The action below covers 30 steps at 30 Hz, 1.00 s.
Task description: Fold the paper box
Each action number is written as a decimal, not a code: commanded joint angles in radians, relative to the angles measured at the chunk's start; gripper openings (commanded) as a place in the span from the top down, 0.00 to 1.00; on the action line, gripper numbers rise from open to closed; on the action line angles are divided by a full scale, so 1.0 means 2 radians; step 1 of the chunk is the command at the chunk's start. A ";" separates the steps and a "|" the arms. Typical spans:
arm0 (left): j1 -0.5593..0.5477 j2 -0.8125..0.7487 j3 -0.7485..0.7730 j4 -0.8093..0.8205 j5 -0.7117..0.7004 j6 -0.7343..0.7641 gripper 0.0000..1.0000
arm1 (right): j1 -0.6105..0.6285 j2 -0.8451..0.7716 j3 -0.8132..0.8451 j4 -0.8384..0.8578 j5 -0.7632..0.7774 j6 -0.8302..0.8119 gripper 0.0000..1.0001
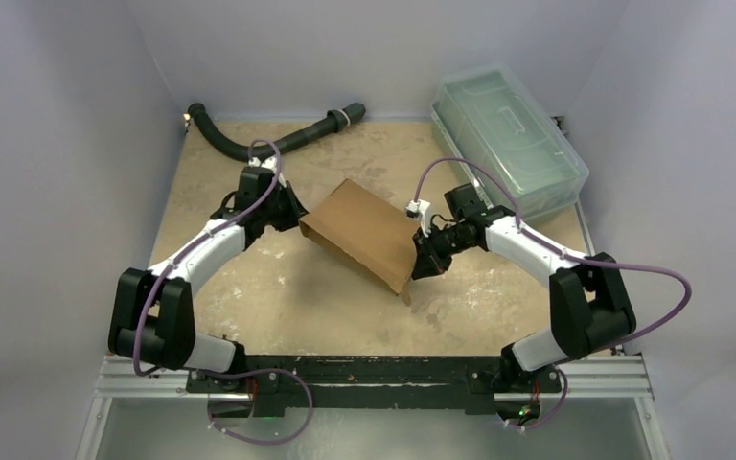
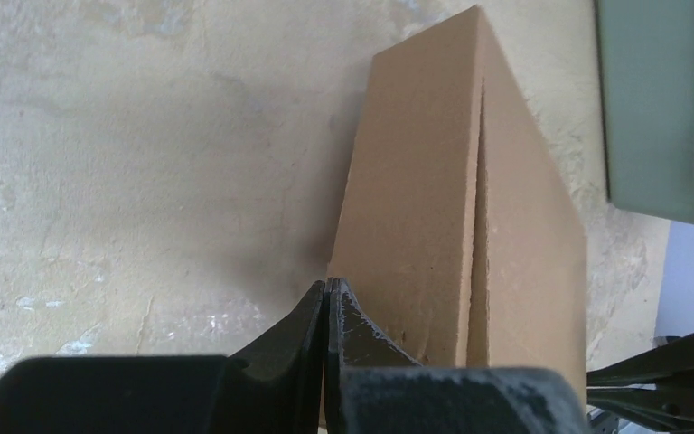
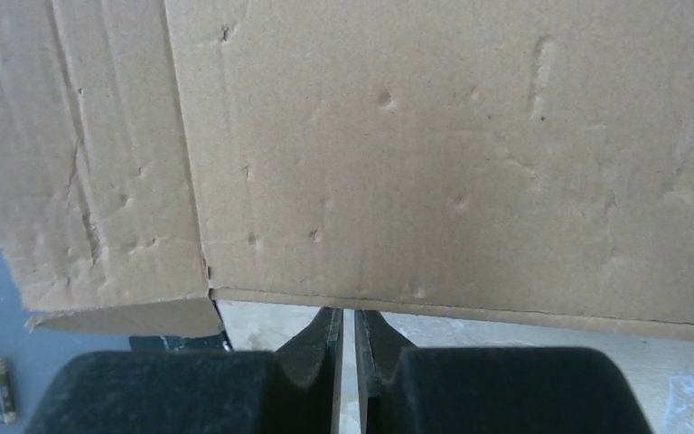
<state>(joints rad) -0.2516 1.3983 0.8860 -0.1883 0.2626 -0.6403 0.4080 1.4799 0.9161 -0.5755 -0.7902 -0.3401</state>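
The paper box (image 1: 364,235), plain brown cardboard, stands partly folded in the middle of the table, one long side raised. My left gripper (image 1: 294,218) is at its left end. In the left wrist view the box (image 2: 434,208) rises just beyond the left gripper (image 2: 326,285), whose jaws are pressed together at the box's near corner with nothing seen between them. My right gripper (image 1: 420,257) is at the box's right end. In the right wrist view a dented cardboard panel (image 3: 452,154) fills the frame, and the right gripper (image 3: 347,315) sits just under its lower edge, jaws a narrow slit apart with bare table showing through.
A clear greenish plastic lidded bin (image 1: 508,144) stands at the back right, and its corner (image 2: 664,108) shows in the left wrist view. A black corrugated hose (image 1: 268,144) lies along the back left. The worn tan table (image 1: 278,297) is walled in on three sides.
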 commanded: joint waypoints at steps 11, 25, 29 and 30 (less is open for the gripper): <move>0.019 0.023 -0.043 -0.040 -0.046 0.019 1.00 | 0.012 0.015 0.033 0.090 0.107 -0.039 0.83; 0.030 -0.062 -0.149 -0.043 -0.110 -0.100 0.97 | 0.012 -0.016 0.031 0.036 0.171 -0.115 0.63; 0.029 -0.115 -0.136 -0.081 -0.129 -0.092 0.97 | 0.009 -0.045 0.037 0.005 0.183 -0.140 0.61; 0.030 -0.133 -0.134 -0.087 -0.129 -0.088 0.97 | 0.009 -0.059 0.039 -0.007 0.181 -0.148 0.61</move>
<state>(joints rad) -0.1974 1.2583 0.5922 -0.3256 0.0437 -0.8009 0.4263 1.4582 0.9390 -0.5159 -0.4553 -0.5552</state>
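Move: The left gripper's shut fingertips are at the paper box's near-left corner, which is about 2 cm back and 3 cm below them. The box's middle lies roughly 13 cm to their right, 4 cm back and 7 cm down. From the right gripper, the box's middle is about 10 cm left, 8 cm ahead and 4 cm below. The right corner flap sits some 4 cm back, 2 cm left and 3 cm below it. Bring the left gripper, still shut, down about 9 cm off the near-left corner, then back 8 cm and left 7 cm to beside the left corner flap, tipping and turning it counter-clockwise, each under 20 degrees. Meanwhile slide the right gripper forward about 5 cm along the box's right edge, drifting right and rolling as its fingers open partway and end clear of the edge. ##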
